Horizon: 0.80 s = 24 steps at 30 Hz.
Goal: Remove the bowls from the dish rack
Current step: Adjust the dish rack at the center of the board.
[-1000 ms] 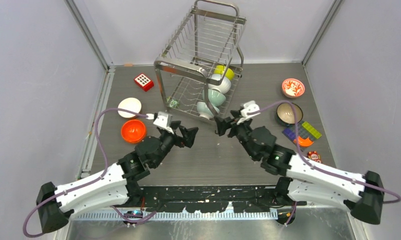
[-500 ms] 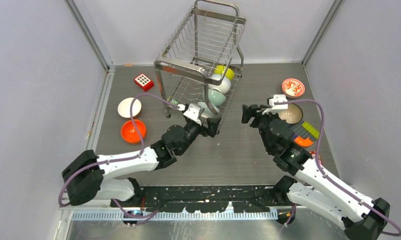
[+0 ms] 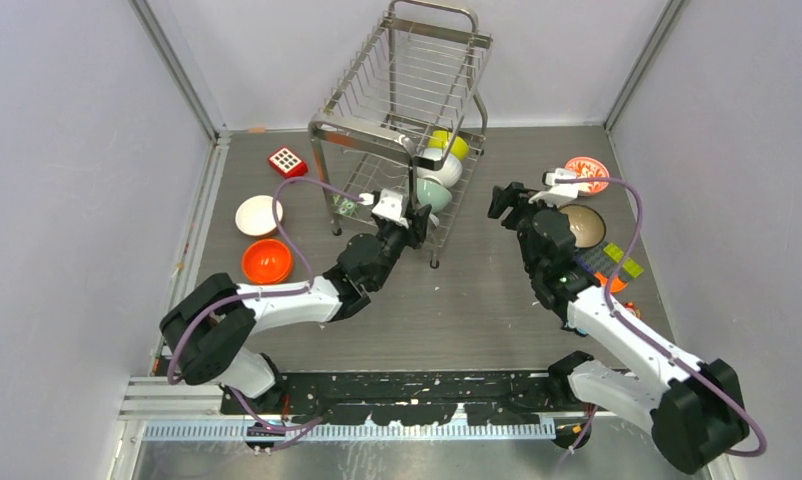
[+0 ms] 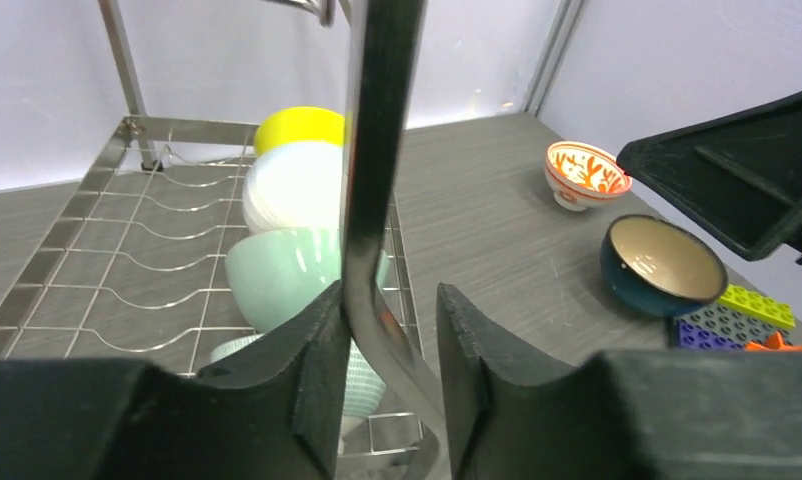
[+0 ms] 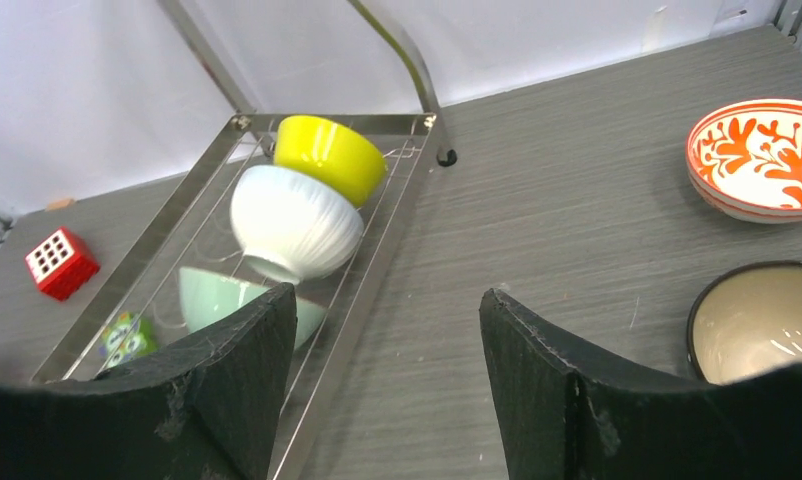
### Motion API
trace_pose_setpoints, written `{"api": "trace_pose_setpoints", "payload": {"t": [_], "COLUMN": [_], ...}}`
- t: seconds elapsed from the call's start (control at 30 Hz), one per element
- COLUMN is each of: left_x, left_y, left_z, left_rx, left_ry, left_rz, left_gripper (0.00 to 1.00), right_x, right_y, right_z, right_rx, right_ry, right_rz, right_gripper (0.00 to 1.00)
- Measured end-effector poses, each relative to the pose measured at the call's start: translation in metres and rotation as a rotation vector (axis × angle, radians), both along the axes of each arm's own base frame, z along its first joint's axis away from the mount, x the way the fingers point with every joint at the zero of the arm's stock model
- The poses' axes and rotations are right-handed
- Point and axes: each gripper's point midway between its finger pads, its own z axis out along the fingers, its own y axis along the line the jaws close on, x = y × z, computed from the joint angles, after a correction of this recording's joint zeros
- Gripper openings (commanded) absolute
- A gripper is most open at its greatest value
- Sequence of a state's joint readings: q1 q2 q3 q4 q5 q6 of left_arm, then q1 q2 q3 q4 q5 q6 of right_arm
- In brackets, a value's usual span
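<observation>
The steel dish rack [image 3: 397, 90] stands at the back middle. On its lower tier a lime-yellow bowl [image 3: 450, 143], a white bowl [image 3: 439, 167] and a pale teal bowl [image 3: 432, 192] lean in a row; a ribbed teal bowl [image 4: 362, 375] shows below them. My left gripper [image 3: 414, 222] straddles the rack's front corner post [image 4: 377, 150]. Its left finger touches the post and a gap remains on the right side. My right gripper [image 3: 507, 200] hovers open and empty to the right of the rack, above bare table [image 5: 537, 230].
A white bowl [image 3: 258, 215] and an orange bowl [image 3: 267, 261] sit left of the rack. On the right sit a red-and-white bowl [image 3: 586, 174], a dark blue bowl [image 3: 582, 225] and toy bricks [image 3: 612, 262]. A red dotted block [image 3: 288, 162] lies at the back left.
My left arm reached forward to the rack's front post and its jaws narrowed around it. My right arm swung away from the rack, to the right and farther back.
</observation>
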<state>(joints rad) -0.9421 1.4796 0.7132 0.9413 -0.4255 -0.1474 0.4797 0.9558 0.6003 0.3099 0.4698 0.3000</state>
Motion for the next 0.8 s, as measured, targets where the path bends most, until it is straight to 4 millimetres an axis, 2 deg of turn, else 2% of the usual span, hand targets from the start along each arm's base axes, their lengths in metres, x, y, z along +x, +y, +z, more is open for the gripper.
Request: {"api": "trace_pose_setpoints", "payload": {"t": [0.23, 0.4, 0.67, 0.8], "left_x": [0.015, 0.015, 0.005, -0.004], "left_y": [0.005, 0.005, 0.015, 0.025], "left_z": [-0.001, 0.000, -0.001, -0.001], "left_rx": [-0.009, -0.022, -0.014, -0.005], "left_ry": [-0.007, -0.001, 0.012, 0.031], "left_rz": [0.048, 0.049, 0.024, 0.015], "left_gripper": [0.13, 0.01, 0.00, 0.00], "right_x": [0.039, 0.071, 0.129, 0.158], "right_y": [-0.005, -0.004, -0.024, -0.014], "right_z": [-0.022, -0.025, -0.033, -0.025], "right_rx": [0.001, -0.039, -0.060, -0.059], "right_ry": [0.005, -0.019, -0.055, -0.094], "right_rz": [-0.034, -0.031, -0.055, -0.014], "right_gripper": [0.71, 0.71, 0.71, 0.71]}}
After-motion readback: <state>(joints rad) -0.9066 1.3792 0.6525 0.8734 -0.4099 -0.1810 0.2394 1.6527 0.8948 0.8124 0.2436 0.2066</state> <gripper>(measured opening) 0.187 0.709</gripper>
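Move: The rack's near right post stands between the left hand's open fingers, about 2 cm ahead at hand height. Behind the post the mint bowl sits some 14 cm ahead of that hand, 3 cm right and 14 cm lower. From the right hand, the rack's far right post is roughly 28 cm ahead and 4 cm left, at about hand height; the yellow bowl lies 25 cm ahead, 12 cm left and 14 cm lower, the patterned bowl 22 cm ahead, 20 cm right and 19 cm lower. The left fingers ease forward a centimetre or so, shut on the near right post and pinch it, then draw it back and to the left by about 2 cm each way. Meanwhile the right hand, fingers still open, runs some 16 cm forward beside the rack towards its far right post, sinking about 3 cm, without reaching it. ##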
